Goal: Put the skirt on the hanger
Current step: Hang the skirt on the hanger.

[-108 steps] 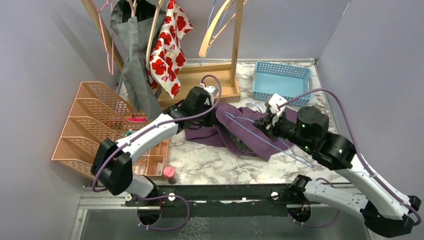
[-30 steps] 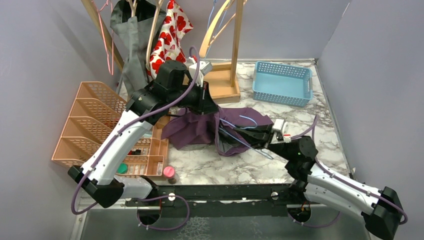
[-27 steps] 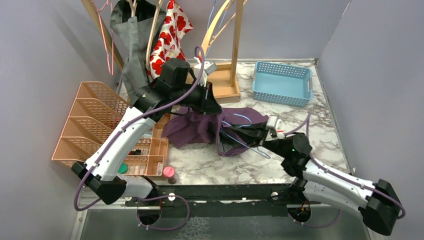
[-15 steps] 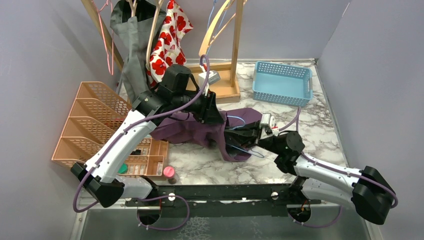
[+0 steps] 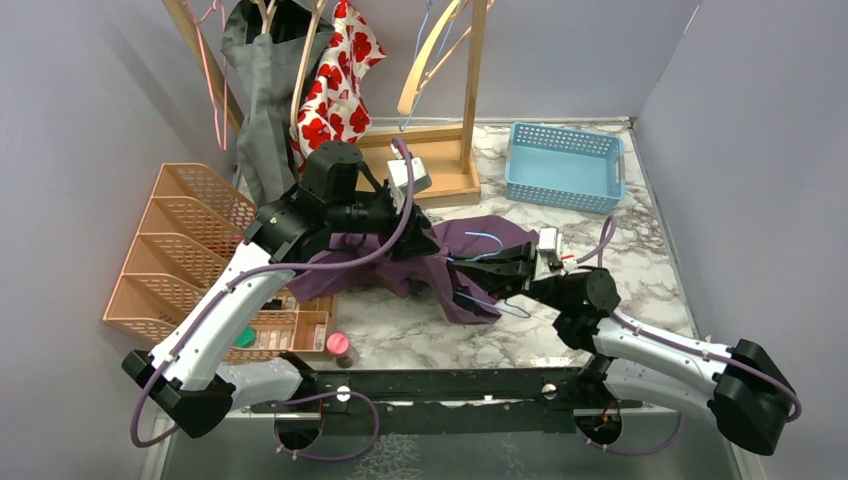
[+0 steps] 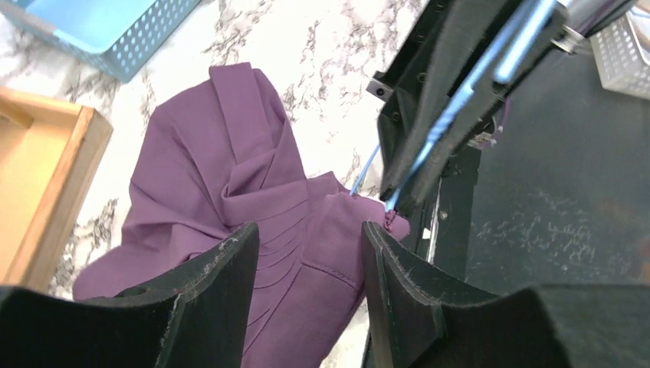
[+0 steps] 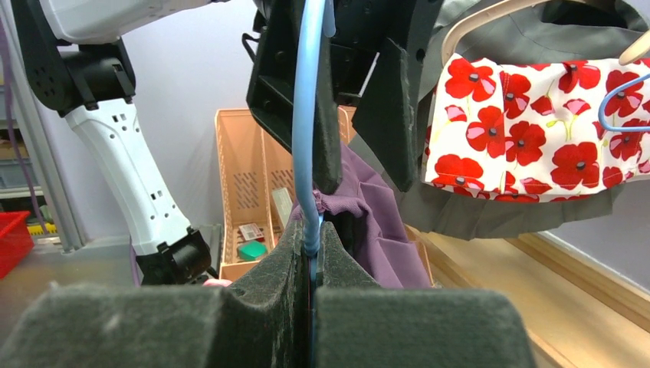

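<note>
The purple skirt (image 5: 478,243) lies crumpled on the marble table, one folded edge drawn over the end of the blue wire hanger (image 5: 484,237). My right gripper (image 5: 497,277) is shut on the hanger's wire (image 7: 309,115), which rises from between its pads (image 7: 310,239) with skirt fabric (image 7: 373,211) bunched just behind. My left gripper (image 5: 425,243) hovers over the skirt with its fingers apart. In the left wrist view purple cloth (image 6: 230,176) fills the gap in the left gripper (image 6: 308,239), gripped by neither finger, and the hanger (image 6: 460,100) shows inside the right gripper's jaws.
A wooden clothes rack (image 5: 440,150) at the back carries a grey garment (image 5: 262,90) and a red-flowered one (image 5: 335,95). A blue basket (image 5: 565,165) sits back right, an orange organiser (image 5: 190,250) on the left, a pink-capped bottle (image 5: 340,345) near the front rail.
My left gripper has opened and let go of the skirt, and is now higher over it. Part of the lifted cloth is still held up on the end of the hanger. My right gripper has pushed the hanger leftward into the skirt.
</note>
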You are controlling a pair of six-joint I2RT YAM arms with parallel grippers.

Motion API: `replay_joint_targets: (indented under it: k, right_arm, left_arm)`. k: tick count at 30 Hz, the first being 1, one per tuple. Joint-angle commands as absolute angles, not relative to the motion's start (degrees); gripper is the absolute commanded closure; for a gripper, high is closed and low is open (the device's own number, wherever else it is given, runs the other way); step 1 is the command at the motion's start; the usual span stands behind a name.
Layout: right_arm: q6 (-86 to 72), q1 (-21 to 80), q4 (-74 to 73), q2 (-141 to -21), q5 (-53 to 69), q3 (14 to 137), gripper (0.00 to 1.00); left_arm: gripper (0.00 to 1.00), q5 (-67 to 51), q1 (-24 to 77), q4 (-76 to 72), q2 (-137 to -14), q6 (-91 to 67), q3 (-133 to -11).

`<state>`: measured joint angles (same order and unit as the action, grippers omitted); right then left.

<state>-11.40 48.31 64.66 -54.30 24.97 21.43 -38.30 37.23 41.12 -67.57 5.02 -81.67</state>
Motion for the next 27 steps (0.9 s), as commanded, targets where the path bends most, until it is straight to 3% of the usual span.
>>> replay_joint_targets:
  k: [1,5,17,20,24,27]
  right_arm:
    - [-12.1,48.6,72.6,-51.9,24.1,22.2,0.99]
    - [-12.4,48.6,72.8,-51.9,24.4,22.2,0.99]
    - [-12.7,48.6,70.1,-51.7,29.0,24.4,0.99]
    - [-13.1,48.6,69.8,-51.7,29.7,24.6,0.99]
    - [-13.1,48.6,68.3,-51.7,30.8,25.4,0.99]
    - [-13.2,48.6,65.1,-51.5,31.3,26.5,0.99]
  left_arm:
    - [0.46,-47.0,37.4,40.5,-63.5,16.0,-80.9]
    - [0.46,-55.5,37.4,40.4,-62.0,19.7,-78.2]
    - [0.48,-51.1,37.4,40.3,-62.6,28.1,-72.3]
    - [0.63,-52.5,37.4,40.3,-62.7,30.0,-70.6]
    - [0.98,-53.7,37.4,40.3,-62.6,32.0,-69.5]
    - [1.00,-52.4,37.4,38.9,-62.2,32.1,-69.6]
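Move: The purple skirt's waistband edge with the zipper lies about 4 cm back from the open left fingers, roughly 2 cm to the right and 4 cm below. The right gripper's tips stand some 3 cm back, 6 cm right and 4 cm lower, gripping the blue hanger, whose middle is around 4 cm back and 12 cm right. From the right hand the waistband edge is about 4 cm left, straight across and just above. Left hand swings back, then sinks, roughly 4 cm each, and pinches the purple waistband beside the right-held hanger. ##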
